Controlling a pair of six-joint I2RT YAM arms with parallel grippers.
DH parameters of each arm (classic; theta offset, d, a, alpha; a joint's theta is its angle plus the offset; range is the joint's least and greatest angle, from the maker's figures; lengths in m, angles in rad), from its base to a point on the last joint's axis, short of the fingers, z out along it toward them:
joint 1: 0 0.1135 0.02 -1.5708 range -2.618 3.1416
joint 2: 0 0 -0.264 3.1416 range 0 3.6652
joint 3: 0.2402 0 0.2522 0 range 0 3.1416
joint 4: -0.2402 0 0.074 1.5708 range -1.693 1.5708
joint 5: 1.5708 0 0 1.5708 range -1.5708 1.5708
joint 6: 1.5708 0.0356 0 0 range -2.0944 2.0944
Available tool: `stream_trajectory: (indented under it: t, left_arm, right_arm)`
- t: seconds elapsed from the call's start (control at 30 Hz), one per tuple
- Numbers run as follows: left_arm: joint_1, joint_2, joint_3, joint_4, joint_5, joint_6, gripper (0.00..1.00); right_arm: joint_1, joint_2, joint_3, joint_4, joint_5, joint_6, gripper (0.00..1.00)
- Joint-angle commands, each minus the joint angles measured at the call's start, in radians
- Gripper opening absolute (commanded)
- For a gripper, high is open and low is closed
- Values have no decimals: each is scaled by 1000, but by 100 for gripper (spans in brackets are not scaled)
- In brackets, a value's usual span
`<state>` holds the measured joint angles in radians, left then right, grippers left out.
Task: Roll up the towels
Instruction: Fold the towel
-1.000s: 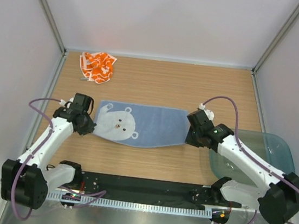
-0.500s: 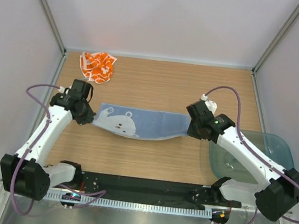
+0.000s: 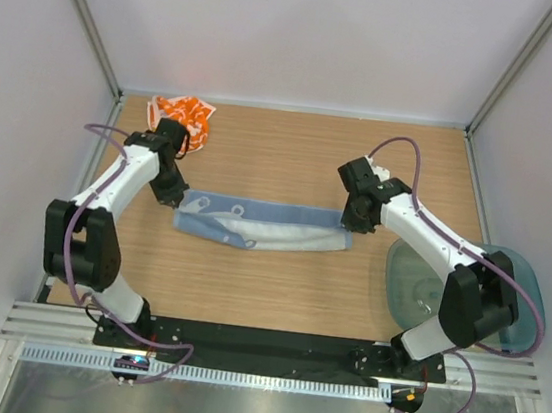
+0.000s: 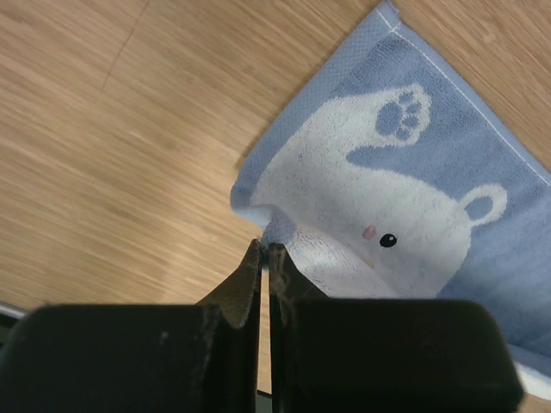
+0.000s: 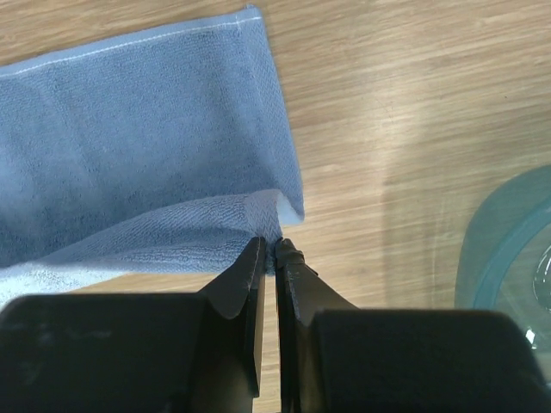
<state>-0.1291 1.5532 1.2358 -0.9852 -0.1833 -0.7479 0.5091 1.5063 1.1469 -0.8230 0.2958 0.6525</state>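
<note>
A pale blue towel [image 3: 259, 223] with a white bear print lies across the middle of the table as a narrow folded band. My left gripper [image 3: 178, 198] is shut on its left corner, and in the left wrist view the fingertips [image 4: 265, 249] pinch the raised edge beside the bear [image 4: 379, 215]. My right gripper [image 3: 350, 221] is shut on the right corner. In the right wrist view its tips [image 5: 274, 245] hold a lifted fold of the blue towel [image 5: 146, 146]. The orange-patterned towel [image 3: 182, 112] lies crumpled at the far left, partly behind the left arm.
A translucent teal tray [image 3: 412, 289] sits at the right near side, under my right arm, and its rim [image 5: 508, 249] shows in the right wrist view. Pale walls close in the table on the left, right and far sides. A black rail runs along the near edge.
Both arms have swung toward the far side, carrying the towel's near edge over itself. The wide flat towel is now a narrow folded band.
</note>
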Motion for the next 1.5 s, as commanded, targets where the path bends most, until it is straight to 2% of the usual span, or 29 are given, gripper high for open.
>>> stream_trajectory:
  t: [0.0, 0.53, 0.93, 1.0, 1.07, 1.13, 1.2, 1.23, 1.27, 1.33, 1.4, 1.47]
  left_arm:
    - [8, 79, 69, 14, -19, 28, 0]
    - [8, 343, 274, -4, -54, 48, 1]
    - [8, 442, 352, -13, -70, 51, 0]
    - [9, 455, 360, -20, -77, 50, 1]
    - [9, 462, 375, -23, -91, 45, 1]
    - [8, 466, 384, -29, -97, 42, 13]
    - [8, 455, 399, -30, -110, 39, 33]
    - [8, 447, 412, -30, -120, 38, 46]
    - [8, 440, 412, -32, -127, 38, 46]
    - [8, 423, 430, -35, -130, 41, 70]
    - [8, 394, 442, -53, -149, 44, 79]
    - [8, 349, 430, -61, -165, 50, 80]
  right_arm:
    - [-23, 38, 63, 35, -21, -42, 1]
    - [-103, 215, 146, 70, -84, -94, 1]
    - [-135, 310, 208, 81, -92, -111, 2]
    - [-141, 321, 221, 78, -92, -116, 8]
    - [-146, 331, 228, 81, -86, -122, 25]
    - [-155, 341, 243, 84, -81, -125, 48]
    - [-165, 354, 267, 73, -67, -134, 61]
    - [-170, 353, 286, 68, -61, -142, 64]
    - [-173, 350, 286, 65, -55, -142, 67]
    - [-182, 338, 316, 53, -44, -152, 75]
    - [-182, 303, 335, 38, -20, -162, 76]
    - [-182, 273, 332, 27, -4, -163, 78]
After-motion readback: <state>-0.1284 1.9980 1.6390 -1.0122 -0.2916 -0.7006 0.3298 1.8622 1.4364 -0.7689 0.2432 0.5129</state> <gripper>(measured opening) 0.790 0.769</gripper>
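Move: Some 11 cm ahead of the left hand, which pinches one near corner of the blue towel, and 1 cm to its right lies the towel's far left corner, about 6 cm lower. From the right hand, holding the other near corner, the far right corner is about 9 cm ahead, 2 cm right and 6 cm down. The orange towel lies 34 cm ahead of the left hand, 4 cm left; the green tub 38 cm right of the right hand, 14 cm back. Carrying the held edge forward and down together, both hands lay it just short of the far edge, the left going about 8 cm forward, the right some 6 cm. There both sets of fingers open wide and let go of the corners, then rise a little while easing on forward, the right also drifting right. ##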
